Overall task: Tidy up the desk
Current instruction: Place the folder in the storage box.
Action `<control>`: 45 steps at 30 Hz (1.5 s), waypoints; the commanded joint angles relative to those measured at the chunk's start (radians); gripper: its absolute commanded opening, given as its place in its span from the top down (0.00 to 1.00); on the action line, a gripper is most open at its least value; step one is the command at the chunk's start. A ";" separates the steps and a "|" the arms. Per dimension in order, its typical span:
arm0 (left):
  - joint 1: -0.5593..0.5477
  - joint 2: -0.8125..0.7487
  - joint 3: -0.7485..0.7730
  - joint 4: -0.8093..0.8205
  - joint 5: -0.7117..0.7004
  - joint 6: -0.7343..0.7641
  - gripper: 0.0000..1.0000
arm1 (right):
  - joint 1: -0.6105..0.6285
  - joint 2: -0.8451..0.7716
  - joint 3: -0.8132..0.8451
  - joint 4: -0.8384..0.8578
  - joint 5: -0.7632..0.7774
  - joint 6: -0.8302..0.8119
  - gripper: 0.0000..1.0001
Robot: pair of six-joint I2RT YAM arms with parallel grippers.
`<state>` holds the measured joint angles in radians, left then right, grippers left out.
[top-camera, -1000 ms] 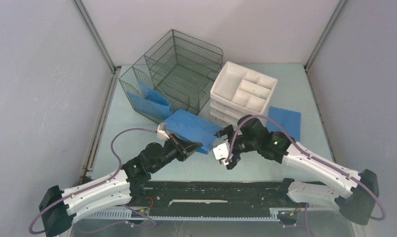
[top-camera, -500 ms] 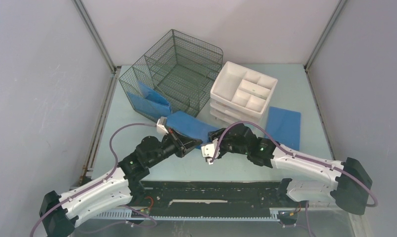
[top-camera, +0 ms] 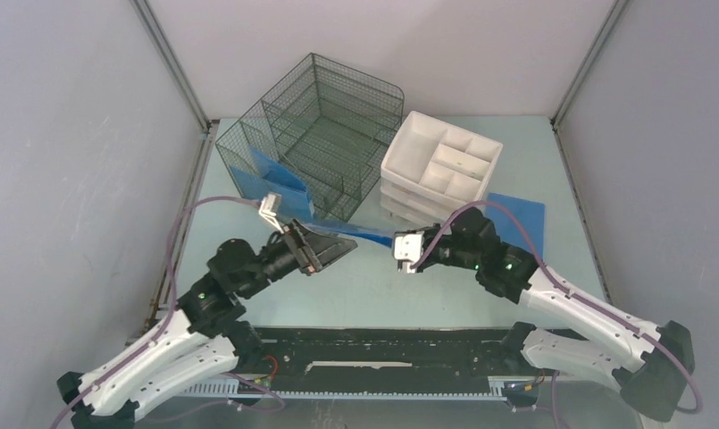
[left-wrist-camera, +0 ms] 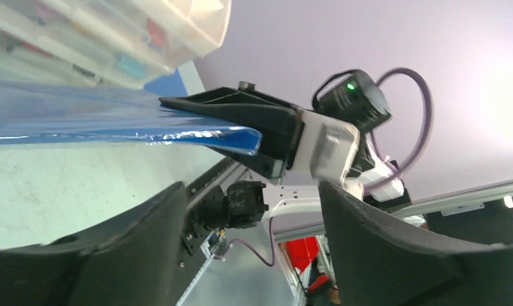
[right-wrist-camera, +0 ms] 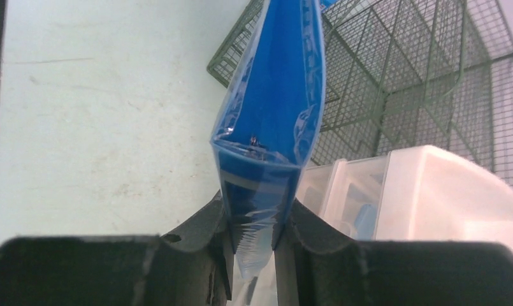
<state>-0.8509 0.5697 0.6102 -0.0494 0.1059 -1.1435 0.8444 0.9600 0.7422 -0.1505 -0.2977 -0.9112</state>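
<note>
A flat blue plastic-wrapped pack [top-camera: 372, 234] hangs edge-on above the mint-green desk [top-camera: 373, 290], between my two arms. My right gripper [top-camera: 400, 243] is shut on its right end; in the right wrist view the pack [right-wrist-camera: 273, 95] runs straight out from between the pressed jaws of the right gripper [right-wrist-camera: 253, 245]. My left gripper [top-camera: 342, 245] is open just below the pack's left end. In the left wrist view the left gripper [left-wrist-camera: 253, 255] has nothing between its fingers, and the pack [left-wrist-camera: 113, 121] passes above them into the right gripper's black fingers [left-wrist-camera: 247, 124].
A dark wire-mesh organizer [top-camera: 324, 134] stands at the back left with a blue folder [top-camera: 271, 174] leaning in its front slot. A white drawer unit [top-camera: 440, 170] stands to its right. Another blue folder [top-camera: 527, 214] lies flat on the desk beside the drawers.
The right gripper closed on the blue pack and lifted it up edge-on. The left gripper let go, opened and moved up.
</note>
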 commanded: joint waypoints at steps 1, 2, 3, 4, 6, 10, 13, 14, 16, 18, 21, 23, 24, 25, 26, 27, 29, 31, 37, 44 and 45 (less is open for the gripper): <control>0.008 -0.085 0.145 -0.235 -0.094 0.326 0.13 | -0.106 -0.019 0.115 -0.101 -0.204 0.136 1.00; 0.008 -0.102 0.176 -0.271 -0.129 0.376 0.10 | -0.127 -0.018 0.133 -0.112 -0.234 0.154 1.00; 0.009 -0.118 0.202 -0.307 -0.167 0.417 0.06 | -0.144 -0.013 0.147 -0.118 -0.261 0.171 1.00; 0.008 -0.134 0.226 -0.336 -0.199 0.452 0.04 | -0.155 -0.008 0.165 -0.124 -0.287 0.187 1.00; 0.008 -0.163 0.259 -0.371 -0.250 0.513 0.01 | -0.172 0.013 0.206 -0.133 -0.326 0.226 1.00; 0.008 -0.216 0.293 -0.401 -0.322 0.612 0.00 | -0.192 0.099 0.329 -0.118 -0.377 0.340 1.00; 0.008 -0.261 0.297 -0.412 -0.388 0.661 0.00 | -0.192 0.190 0.419 -0.057 -0.361 0.464 1.00; 0.007 -0.276 0.295 -0.413 -0.410 0.674 0.00 | -0.190 0.223 0.447 -0.031 -0.340 0.512 1.00; 0.009 -0.307 0.283 -0.408 -0.447 0.692 0.00 | -0.185 0.297 0.510 0.013 -0.297 0.603 1.00; 0.007 -0.335 0.264 -0.393 -0.475 0.706 0.00 | -0.180 0.387 0.576 0.032 -0.265 0.673 1.00; 0.009 -0.375 0.231 -0.379 -0.500 0.713 0.00 | -0.160 0.500 0.679 0.023 -0.199 0.740 1.00; 0.009 -0.393 0.213 -0.379 -0.512 0.718 0.00 | -0.146 0.566 0.745 0.015 -0.123 0.766 1.00; 0.009 -0.403 0.206 -0.380 -0.516 0.719 0.00 | -0.140 0.598 0.784 0.014 -0.086 0.779 1.00; 0.008 -0.413 0.199 -0.380 -0.520 0.721 0.00 | -0.138 0.625 0.814 0.015 -0.055 0.796 1.00; 0.008 -0.424 0.192 -0.382 -0.524 0.723 0.00 | -0.136 0.652 0.845 0.009 -0.032 0.808 1.00; 0.007 -0.433 0.188 -0.384 -0.528 0.725 0.00 | -0.135 0.672 0.875 0.000 -0.013 0.815 1.00; 0.008 -0.452 0.181 -0.394 -0.539 0.728 0.00 | -0.130 0.709 0.926 -0.012 0.035 0.827 1.00; 0.008 -0.471 0.173 -0.400 -0.553 0.728 0.00 | -0.127 0.745 0.966 -0.017 0.065 0.838 1.00; 0.009 -0.513 0.147 -0.401 -0.576 0.730 0.00 | -0.101 0.825 1.036 0.010 0.123 0.806 1.00; 0.009 -0.543 0.122 -0.405 -0.576 0.708 0.00 | -0.105 0.948 1.105 0.068 0.063 0.794 1.00; 0.008 -0.548 0.117 -0.405 -0.578 0.705 0.00 | -0.104 0.962 1.108 0.076 0.053 0.785 1.00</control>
<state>-0.8486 0.0437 0.7425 -0.4595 -0.4503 -0.4431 0.7364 1.8740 1.7947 -0.1555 -0.2161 -0.1097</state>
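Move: The right hand grips the folder's edge; the storage box's middle lies about 23 cm ahead, 18 cm left and 12 cm lower. The folders already in it stand about 13 cm ahead and 28 cm left of this hand, the white drawers 15 cm ahead and 11 cm right, both equally low. From the opened left hand the box is some 25 cm ahead, 6 cm left and 20 cm below. Right hand carries folder some 25 cm forward, left and up over storage box; open left hand withdraws left. ##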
